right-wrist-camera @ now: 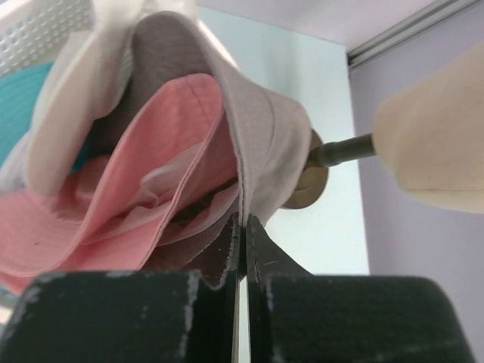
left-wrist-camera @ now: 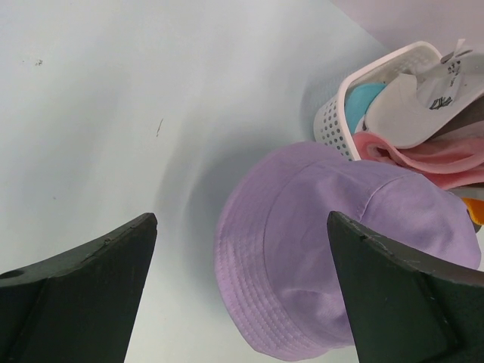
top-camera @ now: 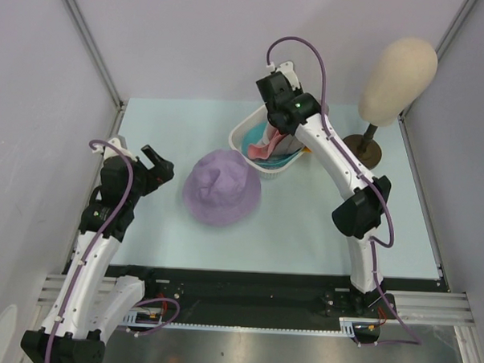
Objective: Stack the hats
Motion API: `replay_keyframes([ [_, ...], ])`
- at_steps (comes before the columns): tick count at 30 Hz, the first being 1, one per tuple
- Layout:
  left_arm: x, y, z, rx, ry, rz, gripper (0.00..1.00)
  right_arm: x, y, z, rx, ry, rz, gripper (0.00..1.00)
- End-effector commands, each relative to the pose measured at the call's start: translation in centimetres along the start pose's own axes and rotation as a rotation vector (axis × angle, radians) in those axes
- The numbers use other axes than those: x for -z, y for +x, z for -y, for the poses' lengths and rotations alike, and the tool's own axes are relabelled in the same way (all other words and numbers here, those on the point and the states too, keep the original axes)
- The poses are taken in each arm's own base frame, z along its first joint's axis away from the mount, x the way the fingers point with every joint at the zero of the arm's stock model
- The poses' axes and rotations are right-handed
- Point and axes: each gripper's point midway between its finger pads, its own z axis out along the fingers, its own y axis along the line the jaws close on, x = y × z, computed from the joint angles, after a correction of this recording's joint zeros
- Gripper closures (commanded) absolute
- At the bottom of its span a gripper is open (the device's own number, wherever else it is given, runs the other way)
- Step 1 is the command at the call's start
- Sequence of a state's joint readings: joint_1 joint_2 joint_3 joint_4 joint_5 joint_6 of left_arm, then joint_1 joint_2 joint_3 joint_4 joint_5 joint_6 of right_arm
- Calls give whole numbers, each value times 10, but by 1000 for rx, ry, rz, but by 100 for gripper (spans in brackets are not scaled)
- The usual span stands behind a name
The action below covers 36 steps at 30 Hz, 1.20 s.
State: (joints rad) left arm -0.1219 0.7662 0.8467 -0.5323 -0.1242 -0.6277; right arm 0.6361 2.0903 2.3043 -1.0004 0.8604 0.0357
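The lavender hat [top-camera: 222,189] [left-wrist-camera: 340,242] lies crown up on the table's middle. My left gripper [top-camera: 158,168] [left-wrist-camera: 242,219] hovers open just left of it, nothing between its fingers. A white basket [top-camera: 237,137] [left-wrist-camera: 333,121] behind it holds the pink hat [top-camera: 261,150] [left-wrist-camera: 431,155] [right-wrist-camera: 136,197], the teal hat [left-wrist-camera: 367,98] [right-wrist-camera: 23,106] and a sliver of the orange hat [left-wrist-camera: 473,210]. A white cap [left-wrist-camera: 416,106] [right-wrist-camera: 272,144] lies on the pink one. My right gripper [top-camera: 276,133] [right-wrist-camera: 243,219] is over the basket, shut on the cap's stitched edge, with pink fabric against its left finger.
A beige mannequin head [top-camera: 397,80] [right-wrist-camera: 435,144] on a dark round stand [top-camera: 366,147] stands at the back right, close to the basket. Purple walls and metal rails close in the pale table [top-camera: 304,224] on three sides.
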Motion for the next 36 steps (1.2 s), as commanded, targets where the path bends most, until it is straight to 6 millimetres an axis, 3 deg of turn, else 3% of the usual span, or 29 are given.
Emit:
replay_keyframes([
  [1,-2,-9,11,6,45,26,0,25,-35,55,-41,102,96,100],
  [11,-1,-9,9,-6,43,26,0,46,-48,90,-66,180,141,100],
  [15,-2,-8,10,-5,47,23,0,52,-53,88,-79,173,161,100],
  [25,3,-14,13,-19,59,41,0,63,-64,106,-70,248,192,100],
  [30,3,-16,19,-32,93,44,0,49,-52,75,-41,181,164,100],
  [36,3,-25,38,-56,171,57,0,43,-51,14,-68,18,159,100],
])
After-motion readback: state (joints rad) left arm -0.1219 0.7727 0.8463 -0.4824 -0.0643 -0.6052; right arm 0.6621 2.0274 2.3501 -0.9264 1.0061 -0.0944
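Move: The right hand already pinches the grey hat's edge over the basket, whose middle is about 2 cm ahead, 7 cm left and 23 cm below. The purple hat on the stand, where the stack is being built, lies some 19 cm back, 24 cm left and 17 cm lower. The mannequin head stands about 3 cm ahead, 22 cm right and 10 cm higher. From the left hand the purple hat is roughly 3 cm ahead, 17 cm right and 11 cm below. Upward goes the right hand, some 8 cm above the basket, swinging about 3 cm right towards the mannequin head on the way, then easing back left and down slightly at the end. The wrist tips its fingers up by roughly 10 degrees, and the shut fingers keep their pinch on the grey hat's edge, drawing it up with the pink hat nested against it. ##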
